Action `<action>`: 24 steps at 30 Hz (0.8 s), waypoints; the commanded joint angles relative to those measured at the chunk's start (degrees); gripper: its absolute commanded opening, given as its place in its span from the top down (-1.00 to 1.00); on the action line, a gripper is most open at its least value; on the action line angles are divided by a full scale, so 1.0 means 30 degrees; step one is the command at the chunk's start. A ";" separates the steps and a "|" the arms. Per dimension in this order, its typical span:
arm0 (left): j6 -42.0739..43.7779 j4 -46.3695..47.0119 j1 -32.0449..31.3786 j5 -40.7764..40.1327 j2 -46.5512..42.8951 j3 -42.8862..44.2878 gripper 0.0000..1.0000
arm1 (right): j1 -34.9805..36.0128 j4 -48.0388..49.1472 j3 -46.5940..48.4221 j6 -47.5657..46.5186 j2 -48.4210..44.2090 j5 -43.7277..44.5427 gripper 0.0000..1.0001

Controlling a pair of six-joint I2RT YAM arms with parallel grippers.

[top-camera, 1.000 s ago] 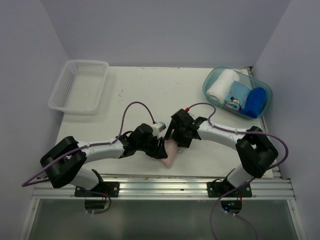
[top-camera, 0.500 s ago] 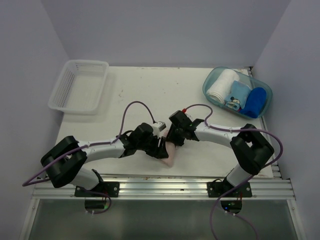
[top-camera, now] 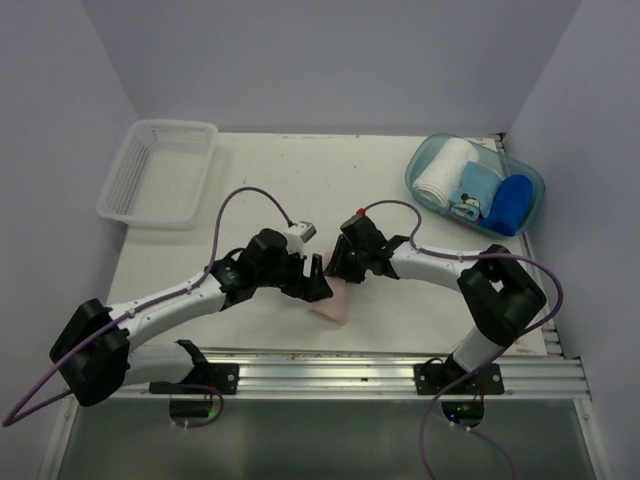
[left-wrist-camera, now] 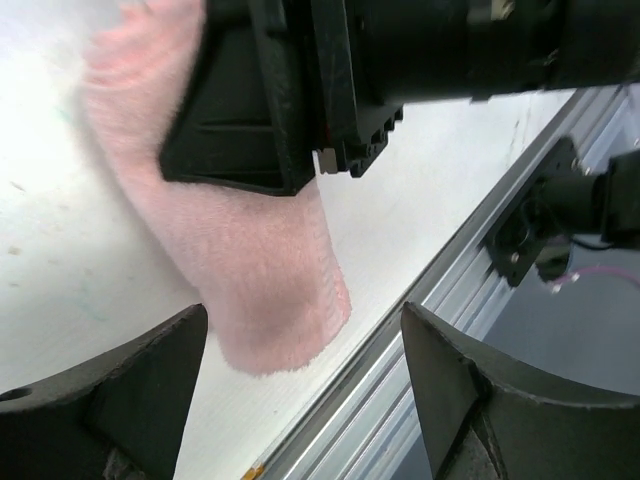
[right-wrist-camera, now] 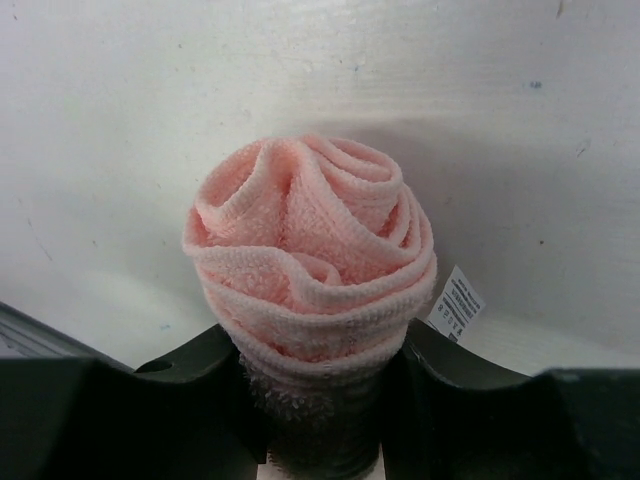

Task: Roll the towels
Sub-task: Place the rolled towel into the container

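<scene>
The pale pink towel (top-camera: pixel 336 302) lies rolled up near the table's front edge, between the two arms. My right gripper (top-camera: pixel 341 272) is shut on one end of the roll. In the right wrist view the spiral end of the pink towel (right-wrist-camera: pixel 310 240) sits squeezed between the fingers (right-wrist-camera: pixel 425 350), with a white label (right-wrist-camera: pixel 457 300) beside it. My left gripper (top-camera: pixel 317 285) stands open just left of the roll and is not touching it. In the left wrist view the pink towel (left-wrist-camera: pixel 265 270) lies ahead of the spread fingers (left-wrist-camera: pixel 455 380). The royal blue towel (top-camera: pixel 510 203) rests rolled in the tub.
A clear blue tub (top-camera: pixel 410 178) at the back right also holds a white towel (top-camera: pixel 440 172) and a printed light blue cloth (top-camera: pixel 472 195). A white mesh basket (top-camera: pixel 160 125) stands at the back left. The aluminium rail (top-camera: pixel 320 370) runs along the front edge, close to the roll.
My left gripper has opened, let go of the pink roll and drawn back to the left. My right gripper has closed on the roll's end.
</scene>
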 commanded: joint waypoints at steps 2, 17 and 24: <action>0.0632 -0.1155 0.2013 0.0383 -0.2422 0.1053 -0.64 | -0.1162 0.1082 -0.0212 -0.1912 -0.1217 -0.0973 0.57; 0.2361 -0.2212 0.5824 0.2230 -0.2483 0.1727 -0.64 | -0.6985 -0.6204 0.4440 -0.5485 -0.5380 -0.3553 0.64; 0.2684 -0.2183 0.6556 0.2552 -0.2454 0.1581 -0.64 | -1.3904 -0.9784 0.7986 -0.7450 -0.5559 -0.6450 0.64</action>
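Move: The right hand grips the rolled pink towel; the blue-green container's middle is about 25 cm ahead and 35 cm to its right, roughly level. In it, from this hand, lie the white roll (28 ahead, 28 right), the light-blue towel (23 ahead, 35 right) and the dark-blue roll (20 ahead, 43 right). From the left hand the container is some 31 cm ahead, 37 cm right and slightly lower. Right hand lifts still-gripped towel some 19 cm, rightwards and forward towards the container; open left hand withdraws forward-left. ##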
